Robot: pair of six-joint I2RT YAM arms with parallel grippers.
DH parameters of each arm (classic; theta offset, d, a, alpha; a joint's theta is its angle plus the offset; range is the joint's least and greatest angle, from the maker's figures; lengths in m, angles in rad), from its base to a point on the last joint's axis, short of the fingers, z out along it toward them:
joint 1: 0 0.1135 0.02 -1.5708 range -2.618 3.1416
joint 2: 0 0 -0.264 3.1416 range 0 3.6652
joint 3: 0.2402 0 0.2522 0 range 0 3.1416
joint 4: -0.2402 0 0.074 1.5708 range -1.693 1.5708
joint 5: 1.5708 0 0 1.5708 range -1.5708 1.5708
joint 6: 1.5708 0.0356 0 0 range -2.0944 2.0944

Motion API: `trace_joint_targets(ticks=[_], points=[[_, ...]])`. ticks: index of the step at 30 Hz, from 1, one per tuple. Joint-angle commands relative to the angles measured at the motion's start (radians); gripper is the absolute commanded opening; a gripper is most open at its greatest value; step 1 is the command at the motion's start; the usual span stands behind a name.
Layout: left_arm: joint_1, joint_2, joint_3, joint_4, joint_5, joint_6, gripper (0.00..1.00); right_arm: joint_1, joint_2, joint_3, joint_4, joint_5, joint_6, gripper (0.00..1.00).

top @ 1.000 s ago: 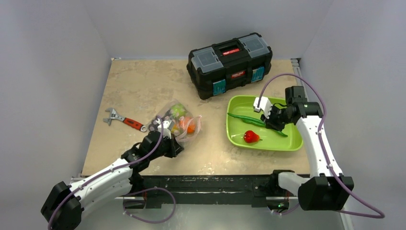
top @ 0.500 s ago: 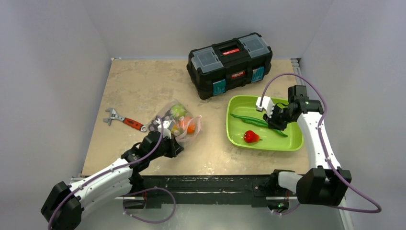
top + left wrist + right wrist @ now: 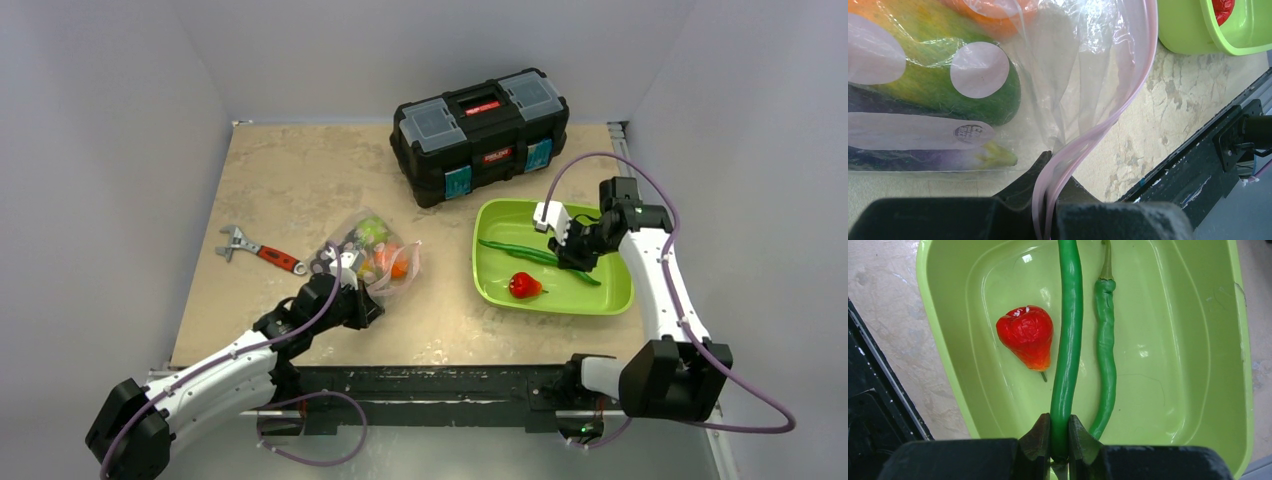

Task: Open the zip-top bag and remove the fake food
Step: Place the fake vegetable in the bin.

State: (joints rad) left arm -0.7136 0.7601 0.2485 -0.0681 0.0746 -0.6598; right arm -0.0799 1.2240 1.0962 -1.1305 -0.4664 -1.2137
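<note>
The clear zip-top bag (image 3: pixel 375 256) lies left of centre with fake food inside: an orange-green mango (image 3: pixel 938 75) and an eggplant (image 3: pixel 923 157) show through the plastic. My left gripper (image 3: pixel 1053 167) is shut on the bag's pinkish zip strip (image 3: pixel 1128 105) at its near edge. My right gripper (image 3: pixel 1060 426) is shut on the end of a long green bean (image 3: pixel 1068 340), held low over the green tray (image 3: pixel 1208 340). In the tray lie a red pepper (image 3: pixel 1027 336) and a second long green piece (image 3: pixel 1105 355).
A black toolbox (image 3: pixel 480 135) stands at the back, just behind the tray (image 3: pixel 612 300). A red-handled wrench (image 3: pixel 258 250) lies left of the bag. Grey walls close in on both sides, and a black rail runs along the near edge.
The right arm has shifted slightly back over the tray with the bean still in its grip. The left arm and the bag have not moved.
</note>
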Motion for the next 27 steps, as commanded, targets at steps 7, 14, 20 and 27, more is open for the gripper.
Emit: trace_joint_targets(ticks=[7,14,20,27], points=[[0.005,-0.002,0.004,0.044,0.022,0.022,0.00,-0.004,0.016,0.037,-0.006,-0.046,-0.028,0.00],[0.005,-0.012,0.000,0.038,0.024,0.020,0.00,-0.003,0.049,0.033,0.046,-0.002,0.010,0.00],[0.005,-0.015,-0.001,0.038,0.026,0.022,0.00,-0.003,0.083,0.012,0.110,0.045,0.056,0.08],[0.005,-0.023,-0.007,0.051,0.047,0.014,0.00,-0.004,0.143,0.041,0.135,0.024,0.109,0.39]])
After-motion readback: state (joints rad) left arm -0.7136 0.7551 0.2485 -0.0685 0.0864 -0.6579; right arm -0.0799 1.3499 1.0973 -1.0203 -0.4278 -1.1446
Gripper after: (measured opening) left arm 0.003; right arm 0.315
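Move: The held green vegetable is bound for the green bin, whose middle is about 2 cm ahead of the right hand, 3 cm to its left and 4 cm below. In there the crinkled green pepper lies some 2 cm ahead, 4 cm left and 6 cm down, and the red pepper roughly 3 cm back, 9 cm left and 5 cm down. From the left hand, the bin's middle is about 12 cm ahead and 38 cm right, at about its height. The smooth green vegetable, still pinched near its thin stem end, is lowered towards the bin floor by the right hand, slowly at first, then faster as the hand also pushes forward, some 2.5 cm each way in all. Late in the descent the fingers part to about a third of their range and let go of the vegetable, the wrist hardly turning. ##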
